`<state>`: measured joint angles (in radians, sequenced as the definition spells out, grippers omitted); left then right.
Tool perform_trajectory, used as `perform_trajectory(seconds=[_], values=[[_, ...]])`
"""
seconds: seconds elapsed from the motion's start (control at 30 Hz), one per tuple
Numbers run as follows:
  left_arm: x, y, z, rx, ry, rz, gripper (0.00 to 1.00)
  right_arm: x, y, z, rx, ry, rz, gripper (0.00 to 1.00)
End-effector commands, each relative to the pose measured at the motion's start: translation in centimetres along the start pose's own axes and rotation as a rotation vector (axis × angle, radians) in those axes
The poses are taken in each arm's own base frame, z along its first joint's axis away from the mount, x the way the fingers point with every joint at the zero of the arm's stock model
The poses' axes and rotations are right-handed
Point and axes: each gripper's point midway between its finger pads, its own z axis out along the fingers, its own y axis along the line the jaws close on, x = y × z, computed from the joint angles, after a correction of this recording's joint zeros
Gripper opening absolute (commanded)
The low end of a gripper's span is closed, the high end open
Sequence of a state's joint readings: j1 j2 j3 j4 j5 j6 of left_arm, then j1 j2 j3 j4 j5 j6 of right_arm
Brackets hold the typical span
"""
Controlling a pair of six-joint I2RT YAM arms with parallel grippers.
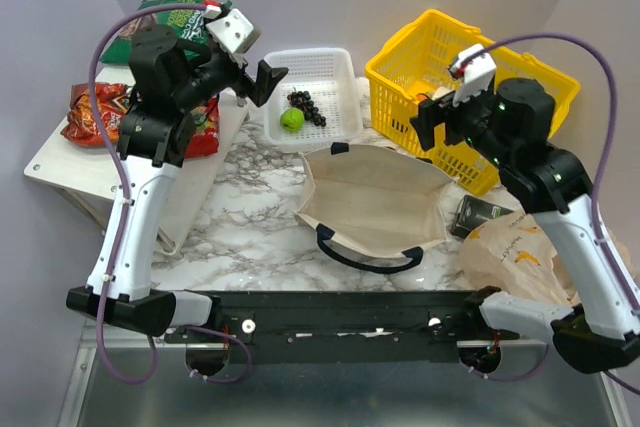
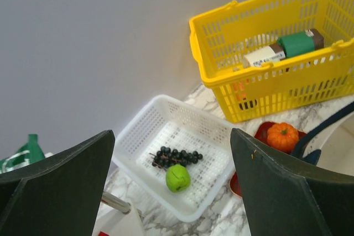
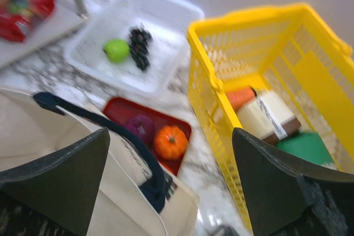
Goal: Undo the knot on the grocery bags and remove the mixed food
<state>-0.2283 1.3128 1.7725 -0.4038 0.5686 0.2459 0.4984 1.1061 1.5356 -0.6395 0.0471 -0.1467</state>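
Observation:
The beige canvas tote (image 1: 375, 202) with navy handles stands open mid-table. The peach plastic bag (image 1: 520, 257) sits crumpled at the right, under my right arm; its knot cannot be made out. A green apple (image 2: 177, 178) and dark grapes (image 2: 177, 157) lie in a white tray (image 2: 138, 131). A small pumpkin (image 3: 170, 142) and a purple onion (image 3: 141, 127) rest in a red tray (image 3: 124, 108) beside the tote. A carrot (image 3: 240, 98) lies in the yellow basket (image 3: 210, 64). My left gripper (image 2: 172, 136) hangs open above the white tray. My right gripper (image 3: 170, 132) is open and empty near the yellow basket.
The yellow basket (image 1: 470, 77) at the back right holds a white box (image 2: 265, 54) and a green box (image 2: 298, 42). Green (image 1: 185, 22) and red (image 1: 95, 112) snack bags lie on a board at the left. A black-and-green box (image 1: 485, 215) lies right of the tote.

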Motion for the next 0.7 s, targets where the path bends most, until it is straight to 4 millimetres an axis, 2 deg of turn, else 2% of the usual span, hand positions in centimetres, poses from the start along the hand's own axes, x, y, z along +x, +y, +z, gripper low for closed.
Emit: perform_trajectory(seconds=[0.0,0.03,0.1,0.13,0.17,0.27,0.4,0.43,0.63,0.67], values=[[1.8,-1.5,0.5,0.044,0.075,0.025,0.98,7.6,-3.0,0.4,0.196,0.358,-0.032,0.99],[2.4,-2.3,0.9,0.061,0.088,0.029,0.98,7.9,-3.6,0.2,0.235,0.376,-0.037,0.99],[3.0,-3.0,1.2,0.076,0.107,0.049,0.98,8.6,-3.9,-0.1,0.256,0.389,-0.043,0.99],[3.3,-3.7,1.4,0.098,0.111,0.053,0.98,8.4,-3.9,0.0,0.258,0.363,-0.045,0.99],[3.5,-4.0,1.5,0.109,0.116,0.057,0.98,9.1,-3.7,0.0,0.240,0.372,-0.070,0.99],[4.3,-4.7,1.8,0.131,0.138,0.052,0.98,8.5,-3.5,-0.2,0.217,0.318,-0.092,0.99],[5.3,-4.9,2.0,0.123,0.158,0.008,0.98,9.6,-3.4,0.1,0.209,0.333,-0.113,0.99],[6.3,-5.2,1.9,0.124,0.178,-0.016,0.98,9.5,-3.3,0.1,0.204,0.321,-0.119,0.99],[9.2,-6.5,0.9,0.144,0.246,-0.033,0.98,9.4,-3.2,0.5,0.183,0.319,-0.151,0.99],[10.2,-6.6,0.8,0.148,0.271,-0.024,0.98,9.5,-3.1,0.7,0.177,0.325,-0.152,0.99]])
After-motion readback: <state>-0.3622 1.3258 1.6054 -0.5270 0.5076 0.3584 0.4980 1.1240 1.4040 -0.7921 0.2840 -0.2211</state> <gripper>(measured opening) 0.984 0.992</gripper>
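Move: The empty tote bag stands open with its middle about 28 cm to the left hand's right, roughly level fore and aft, some 41 cm below. From the right hand it lies about 13 cm left, level fore and aft, 32 cm down; the red tray is some 17 cm ahead, 15 cm left, 40 cm down, and the yellow basket about 27 cm ahead, 12 cm right, 30 cm below. Both open hands sink about 10 cm and shift some 5 cm right, down towards the tote bag, touching nothing. ##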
